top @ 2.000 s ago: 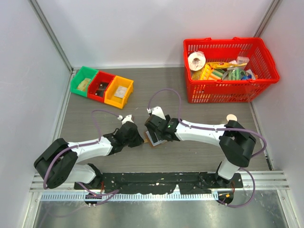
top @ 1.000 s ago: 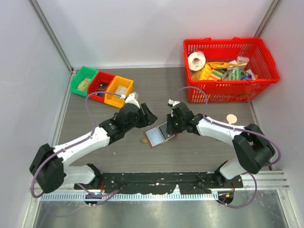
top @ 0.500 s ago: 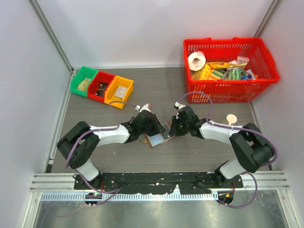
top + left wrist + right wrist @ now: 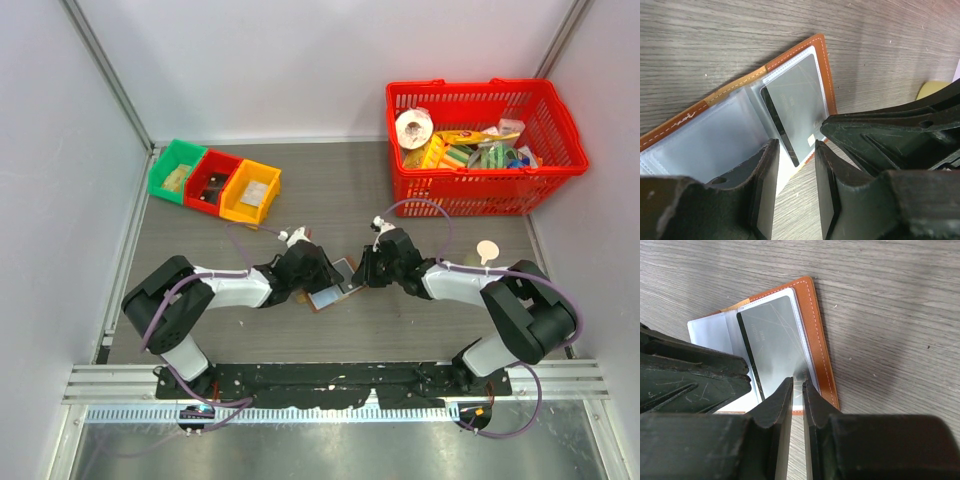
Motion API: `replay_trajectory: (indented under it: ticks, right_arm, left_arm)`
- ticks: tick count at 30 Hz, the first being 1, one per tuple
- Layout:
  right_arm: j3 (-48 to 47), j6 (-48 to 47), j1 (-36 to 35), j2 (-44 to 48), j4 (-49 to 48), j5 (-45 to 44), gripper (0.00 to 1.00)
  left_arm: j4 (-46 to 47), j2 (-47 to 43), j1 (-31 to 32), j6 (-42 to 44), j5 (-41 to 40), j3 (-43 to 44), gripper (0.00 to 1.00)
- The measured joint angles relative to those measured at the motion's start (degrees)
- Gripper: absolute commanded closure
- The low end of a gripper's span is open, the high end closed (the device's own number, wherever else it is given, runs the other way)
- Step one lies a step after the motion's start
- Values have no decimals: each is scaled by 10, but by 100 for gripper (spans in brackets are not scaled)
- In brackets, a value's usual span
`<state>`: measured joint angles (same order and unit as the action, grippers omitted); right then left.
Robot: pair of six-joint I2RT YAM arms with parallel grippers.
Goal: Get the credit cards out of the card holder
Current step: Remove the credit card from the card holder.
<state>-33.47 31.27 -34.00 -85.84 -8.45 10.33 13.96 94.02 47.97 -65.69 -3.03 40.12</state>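
Observation:
The card holder [image 4: 330, 290] lies open on the table between both arms. Its brown stitched border [image 4: 822, 70] frames clear sleeves. One silvery credit card [image 4: 797, 105] with a dark stripe sits in the right-hand sleeve [image 4: 772, 345]. My left gripper [image 4: 794, 147] is open, low over the holder's near edge [image 4: 318, 272], and its left finger [image 4: 762, 185] covers part of the left sleeve. My right gripper [image 4: 797, 384] stands at the card's near edge [image 4: 362, 272]. Its jaws are almost together and nothing shows in the thin slit. The opposite gripper's fingers [image 4: 875, 135] [image 4: 695, 375] show in each wrist view.
A red basket [image 4: 470, 200] full of groceries stands at the back right. Green [image 4: 160, 180], red [image 4: 196, 192] and yellow [image 4: 232, 205] bins sit at the back left. A small tan disc [image 4: 487, 248] lies by the right arm. Walls close in on both sides.
Over the last second the left arm swung in from up left and lowered onto the open holder. The right gripper's jaws narrowed and settled at the card's edge.

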Motion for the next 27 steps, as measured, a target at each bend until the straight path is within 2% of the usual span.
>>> replay_trajectory:
  ticks: [16, 23, 27]
  right_arm:
    - [7, 7, 0, 1, -12, 7, 81]
    - [14, 10, 0, 6, -14, 16, 81]
    - [16, 13, 0, 7, -16, 18, 81]
  left_arm:
    - [-33, 10, -1, -15, -35, 37, 32]
    - [-31, 13, -5, -38, -36, 38, 32]
    - [-23, 23, -8, -50, -33, 42, 35]
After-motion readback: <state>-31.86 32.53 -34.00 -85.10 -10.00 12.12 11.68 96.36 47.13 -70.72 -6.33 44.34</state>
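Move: The card sits in the open card holder with its middle about 2 cm ahead of the left hand, 2 cm to its right and 1 cm lower. The holder's clear pocket lies some 4 cm left of that hand and 2 cm back, and the holder's brown right edge about 5 cm right and 2 cm ahead. From the right hand, the card's middle is about 2 cm ahead, 3 cm left and 1 cm below. Left hand eases about 2.5 cm forward over the card, spreading its fingers, while shut right fingertips stay at its right side. ##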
